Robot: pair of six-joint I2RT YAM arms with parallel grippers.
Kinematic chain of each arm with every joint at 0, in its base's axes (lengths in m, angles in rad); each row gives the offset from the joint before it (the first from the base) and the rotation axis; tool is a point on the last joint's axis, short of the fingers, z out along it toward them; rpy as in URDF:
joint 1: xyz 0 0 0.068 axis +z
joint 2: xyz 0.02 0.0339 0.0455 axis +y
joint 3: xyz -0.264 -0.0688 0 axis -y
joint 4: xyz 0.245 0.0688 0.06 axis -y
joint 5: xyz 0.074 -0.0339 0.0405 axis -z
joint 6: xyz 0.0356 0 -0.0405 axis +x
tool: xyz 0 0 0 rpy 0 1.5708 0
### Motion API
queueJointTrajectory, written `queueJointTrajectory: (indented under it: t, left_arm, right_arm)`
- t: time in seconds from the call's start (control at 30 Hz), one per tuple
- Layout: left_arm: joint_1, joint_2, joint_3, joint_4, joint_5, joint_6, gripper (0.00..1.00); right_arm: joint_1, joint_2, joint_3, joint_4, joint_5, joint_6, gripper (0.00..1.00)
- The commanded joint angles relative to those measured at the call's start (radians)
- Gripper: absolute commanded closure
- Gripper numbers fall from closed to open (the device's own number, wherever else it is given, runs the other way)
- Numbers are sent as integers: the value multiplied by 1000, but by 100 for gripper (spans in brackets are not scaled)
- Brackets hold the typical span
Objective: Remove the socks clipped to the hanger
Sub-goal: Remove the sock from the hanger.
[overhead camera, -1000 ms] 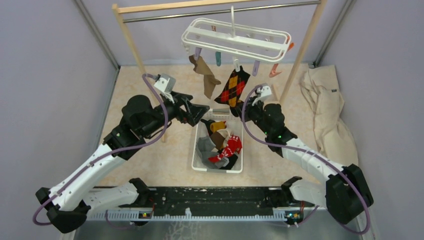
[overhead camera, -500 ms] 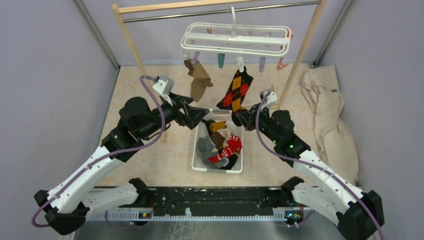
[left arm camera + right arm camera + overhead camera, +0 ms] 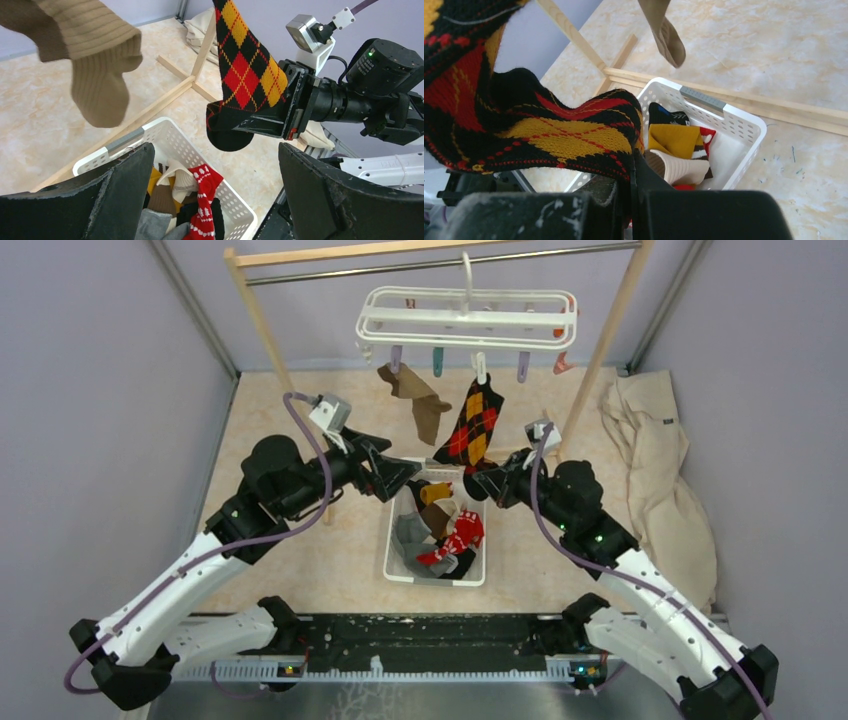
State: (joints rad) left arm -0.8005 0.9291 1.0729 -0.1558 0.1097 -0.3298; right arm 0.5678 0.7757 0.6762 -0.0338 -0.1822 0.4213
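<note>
The white hanger [image 3: 465, 318] hangs from the metal rod with two socks clipped to it: a tan sock [image 3: 420, 400] at left and a dark argyle sock [image 3: 472, 427] at middle. My right gripper [image 3: 482, 480] is shut on the argyle sock's toe end [image 3: 569, 137], which stretches up to its clip. My left gripper [image 3: 400, 475] is open and empty, beside the basket's far-left corner; in the left wrist view the tan sock [image 3: 95, 75] and the argyle sock [image 3: 245, 70] hang ahead of it.
A white basket [image 3: 400, 565] on the floor below the hanger holds several removed socks, red patterned, mustard, grey, brown. The wooden rack's posts [image 3: 262, 320] and foot bars flank the hanger. A large beige cloth [image 3: 650, 460] lies at the right.
The right arm has drawn back toward me with the argyle sock's toe in its jaws, pulling the sock taut. The hanger has swung level. The left arm barely moved.
</note>
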Motion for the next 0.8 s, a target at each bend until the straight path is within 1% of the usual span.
queueJointTrajectory:
  t: [0.0, 0.33, 0.63, 0.77]
  left_arm:
    - [4, -11, -23, 40, 24, -22, 1]
    - [4, -18, -71, 47, 19, -32, 1]
    - [4, -31, -198, 29, -37, -77, 1]
    - [4, -19, -287, 60, -33, -101, 1]
  right_arm:
    - [7, -36, 38, -10, -14, 5, 100]
    - [7, -34, -8, -5, 1, 2, 100]
    - [7, 0, -37, 14, -3, -3, 100]
    - [7, 6, -52, 24, -5, -3, 100]
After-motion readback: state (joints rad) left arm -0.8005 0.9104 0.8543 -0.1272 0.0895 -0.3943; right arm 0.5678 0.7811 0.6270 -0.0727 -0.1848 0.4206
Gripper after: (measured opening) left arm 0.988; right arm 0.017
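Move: The black argyle sock's foot, pinched in my right fingers, is about 11 cm to the right of my open left hand, 3 cm ahead and some 12 cm lower. From my right hand, the white clip still holding the sock's cuff is roughly 9 cm ahead, level sideways, 22 cm up. The brown sock hangs some 12 cm ahead of my left hand, nearly level with it. The basket's middle is about 5 cm ahead, 5 cm right and 33 cm below that hand. I lower my left hand, slowly and then faster, about 9 cm almost straight down to the height of the argyle sock's held foot, fingers wide open and tipping down some 10 degrees, touching nothing yet. My right hand keeps its pinch on the sock and sinks about 3.5 cm late on, drawing that end down. ##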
